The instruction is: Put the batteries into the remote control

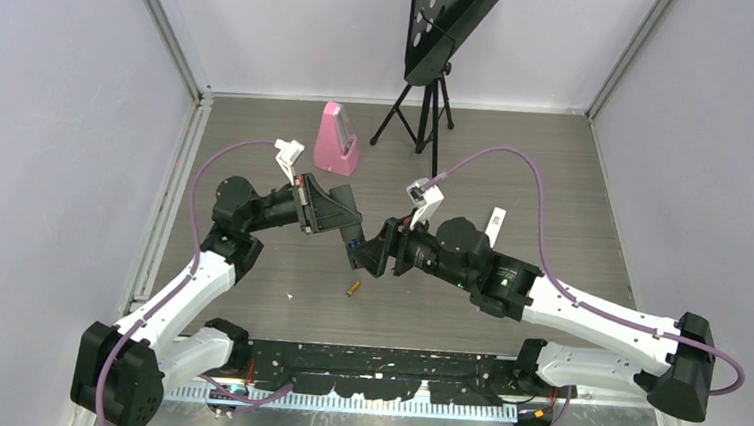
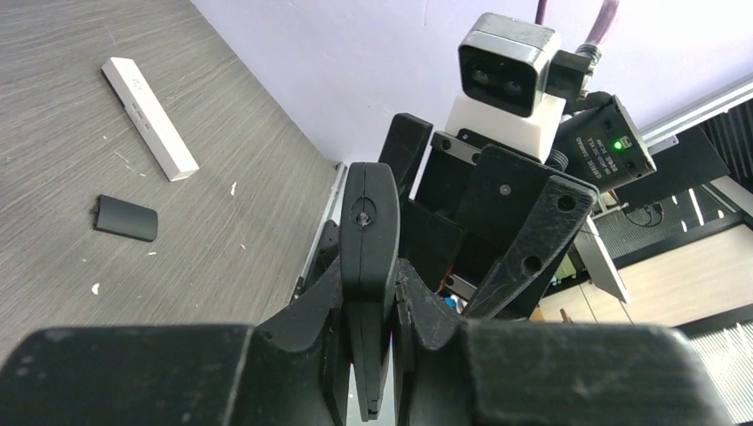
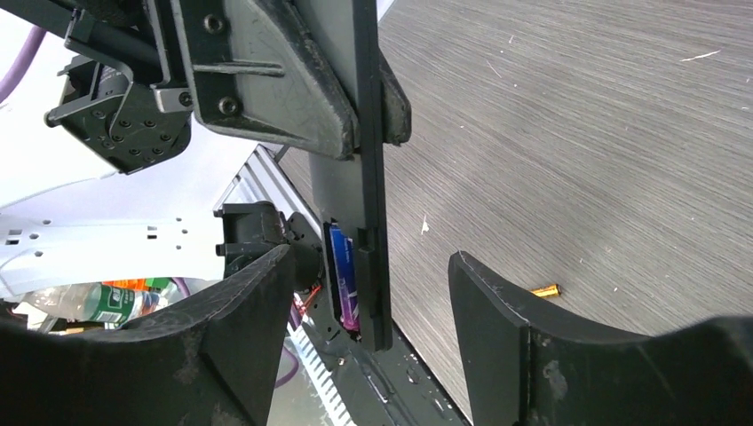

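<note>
My left gripper (image 2: 373, 284) is shut on the black remote control (image 2: 369, 232), holding it edge-on above the table. In the right wrist view a purple-blue battery (image 3: 344, 275) sits in the open compartment of the remote control (image 3: 370, 186). My right gripper (image 3: 373, 306) is open, with the remote's lower end between its fingers and a gap on each side. A gold battery (image 1: 353, 289) lies on the table below both grippers and also shows as the gold battery (image 3: 545, 290). The black back cover (image 2: 126, 217) lies flat on the table. The two grippers, left gripper (image 1: 338, 215) and right gripper (image 1: 375, 251), meet mid-table.
A white box (image 2: 149, 118) lies beyond the back cover. A pink wedge-shaped object (image 1: 336, 140) and a black tripod stand (image 1: 423, 106) stand at the back. Walls close in the left, right and far sides.
</note>
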{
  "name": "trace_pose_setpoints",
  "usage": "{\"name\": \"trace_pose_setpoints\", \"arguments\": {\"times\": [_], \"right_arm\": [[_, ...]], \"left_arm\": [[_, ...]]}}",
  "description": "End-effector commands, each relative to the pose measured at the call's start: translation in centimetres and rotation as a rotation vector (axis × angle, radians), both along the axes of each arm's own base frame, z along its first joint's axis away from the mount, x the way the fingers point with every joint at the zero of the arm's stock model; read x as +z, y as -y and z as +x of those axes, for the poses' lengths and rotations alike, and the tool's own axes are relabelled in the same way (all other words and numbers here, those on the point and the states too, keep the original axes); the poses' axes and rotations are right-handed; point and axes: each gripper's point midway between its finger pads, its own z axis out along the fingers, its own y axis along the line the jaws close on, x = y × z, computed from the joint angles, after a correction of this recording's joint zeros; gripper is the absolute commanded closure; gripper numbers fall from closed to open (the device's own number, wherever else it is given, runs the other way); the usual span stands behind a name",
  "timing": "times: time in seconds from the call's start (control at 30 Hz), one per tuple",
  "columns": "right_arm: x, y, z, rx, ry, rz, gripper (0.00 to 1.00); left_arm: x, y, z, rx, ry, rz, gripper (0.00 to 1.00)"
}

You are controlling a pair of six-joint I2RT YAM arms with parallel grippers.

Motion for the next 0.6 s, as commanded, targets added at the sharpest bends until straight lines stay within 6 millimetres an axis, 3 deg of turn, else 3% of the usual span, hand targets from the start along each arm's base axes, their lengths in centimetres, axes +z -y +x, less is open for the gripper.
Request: {"name": "trace_pose_setpoints", "arguments": {"times": [0.0,0.2,0.57], "right_arm": [[3.1,0.9,-0.1,-0.023,0.043,0.110,0.31],[2.1,1.9,-0.4,-0.033,0.043,0.112,0.44],[0.5,1.2,-0.3,-0.007,0.036,0.051,0.67]], "left_arm": [[1.0,-0.1,0.3,0.033,0.050,-0.007,1.00],[1.6,-0.3,0.8,0.079,0.044,-0.025,1.00],[1.8,-0.3,0.9,0.082,0.028,-0.036,1.00]]}}
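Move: The blue battery lies in the bay at the near end of the black remote, about 4 cm to the right gripper's left, 2 cm ahead and roughly level or slightly above. The remote's middle is some 6 cm ahead and 4 cm left, 2 cm up. The loose orange battery is on the table about 3 cm ahead, 6 cm left and 19 cm below. From the left gripper, which holds the remote, the blue battery is about 6 cm back, 1 cm right and 2 cm down. Back the right gripper off to the right by some 2 cm, slightly back and rising a little, then sink it about 1.5 cm beside the remote's near end while its wide-open fingers close to roughly half that gap. Meanwhile keep the left grip on the remote, carrying it about 1 cm forward with a slight counter-clockwise turn. ##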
